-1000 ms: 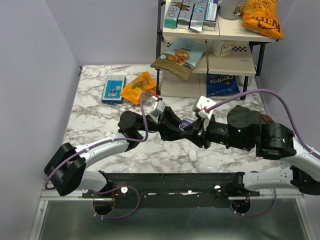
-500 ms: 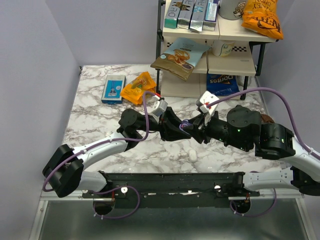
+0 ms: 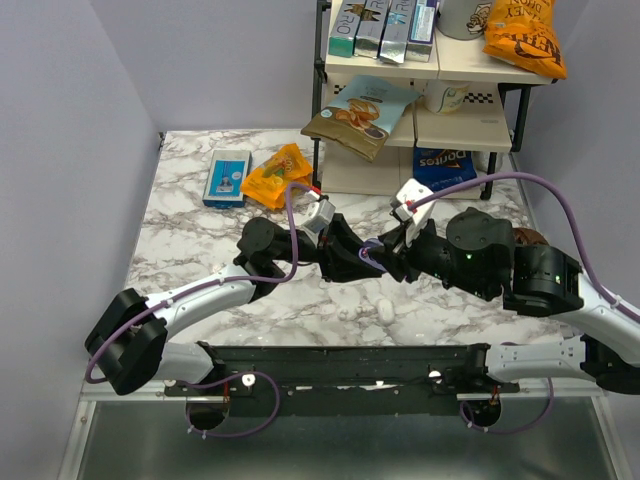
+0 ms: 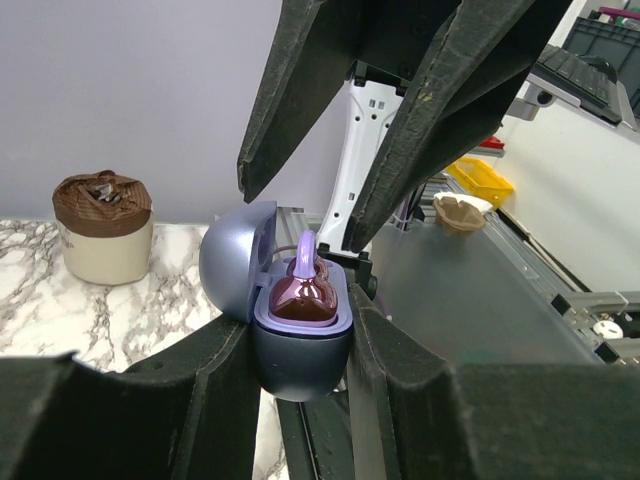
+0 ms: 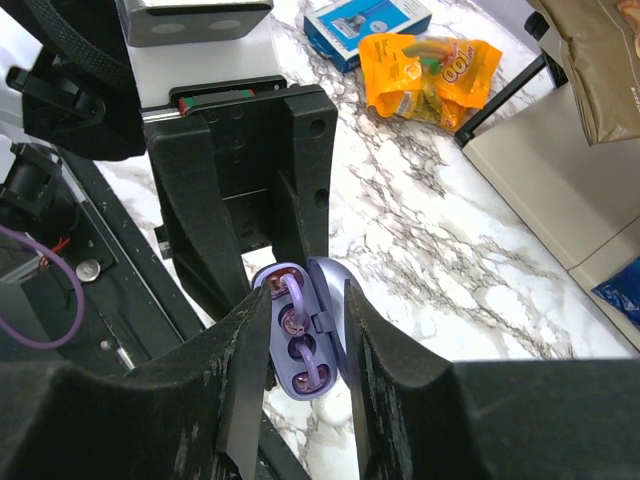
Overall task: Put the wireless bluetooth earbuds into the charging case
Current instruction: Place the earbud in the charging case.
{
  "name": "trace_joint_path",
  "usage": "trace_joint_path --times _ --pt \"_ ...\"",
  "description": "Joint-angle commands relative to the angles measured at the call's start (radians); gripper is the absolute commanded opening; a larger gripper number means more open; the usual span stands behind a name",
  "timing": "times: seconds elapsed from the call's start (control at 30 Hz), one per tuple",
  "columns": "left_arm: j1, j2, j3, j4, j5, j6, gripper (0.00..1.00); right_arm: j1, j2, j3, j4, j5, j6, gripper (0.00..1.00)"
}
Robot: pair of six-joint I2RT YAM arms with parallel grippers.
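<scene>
My left gripper (image 4: 300,322) is shut on the body of the charging case (image 4: 300,350), a blue-lilac shell with its lid (image 4: 232,255) swung open. It holds the case up above the table's middle (image 3: 371,252). Two purple wireless bluetooth earbuds (image 5: 292,303) (image 5: 314,362) sit in the case's wells; one shiny bud (image 4: 300,298) shows in the left wrist view. My right gripper (image 5: 306,300) is open and faces the left one. Its fingers (image 4: 420,130) straddle the open case and lid (image 5: 328,290), nothing pinched between them. In the top view both grippers (image 3: 358,258) (image 3: 388,255) meet tip to tip.
A small white object (image 3: 386,311) lies on the marble below the grippers. A blue box (image 3: 226,176) and an orange snack bag (image 3: 277,176) lie at the back left. A shelf with snack bags (image 3: 420,100) stands at the back right. A brown-topped cup (image 4: 103,225) sits behind the right arm.
My right gripper has shifted a little toward the back and its jaws stand slightly wider. The left gripper keeps its hold on the case.
</scene>
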Motion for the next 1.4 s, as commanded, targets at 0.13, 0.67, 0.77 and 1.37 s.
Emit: trace_joint_path --times 0.13,0.67,0.77,1.37 --pt "0.002 -0.020 0.029 0.017 0.016 0.021 0.00 -0.015 0.015 -0.019 0.001 -0.017 0.010 0.39" --pt "0.002 -0.021 0.029 0.019 0.005 0.033 0.00 -0.024 0.018 -0.031 -0.020 -0.023 0.018 0.29" --pt "0.002 -0.020 0.031 0.020 0.001 0.033 0.00 -0.024 0.016 -0.034 -0.020 -0.027 0.021 0.28" --pt "0.002 -0.023 0.037 -0.001 -0.051 0.067 0.00 -0.025 0.001 -0.042 -0.026 -0.098 0.032 0.19"
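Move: Just off the right fingertips, about 2 cm to the left, 1 cm farther out and 1 cm lower, stands the stem of the earbud nearer the left gripper. The charging case around it is centred some 3 cm left, 1 cm ahead and 3 cm below the right hand; its open lid rises about 3 cm ahead and 2 cm left, 1 cm lower. From the left hand, holding the case, that earbud is roughly 2 cm right and 1 cm up, level fore and aft. Easing down about 1 cm and slightly forward over the open case, the right hand closes its fingers to roughly half their starting gap around the earbud's stem, the outer finger coming against the lid, then draws back about half a centimetre. The left hand keeps its grip on the case and sinks by about half a centimetre. ##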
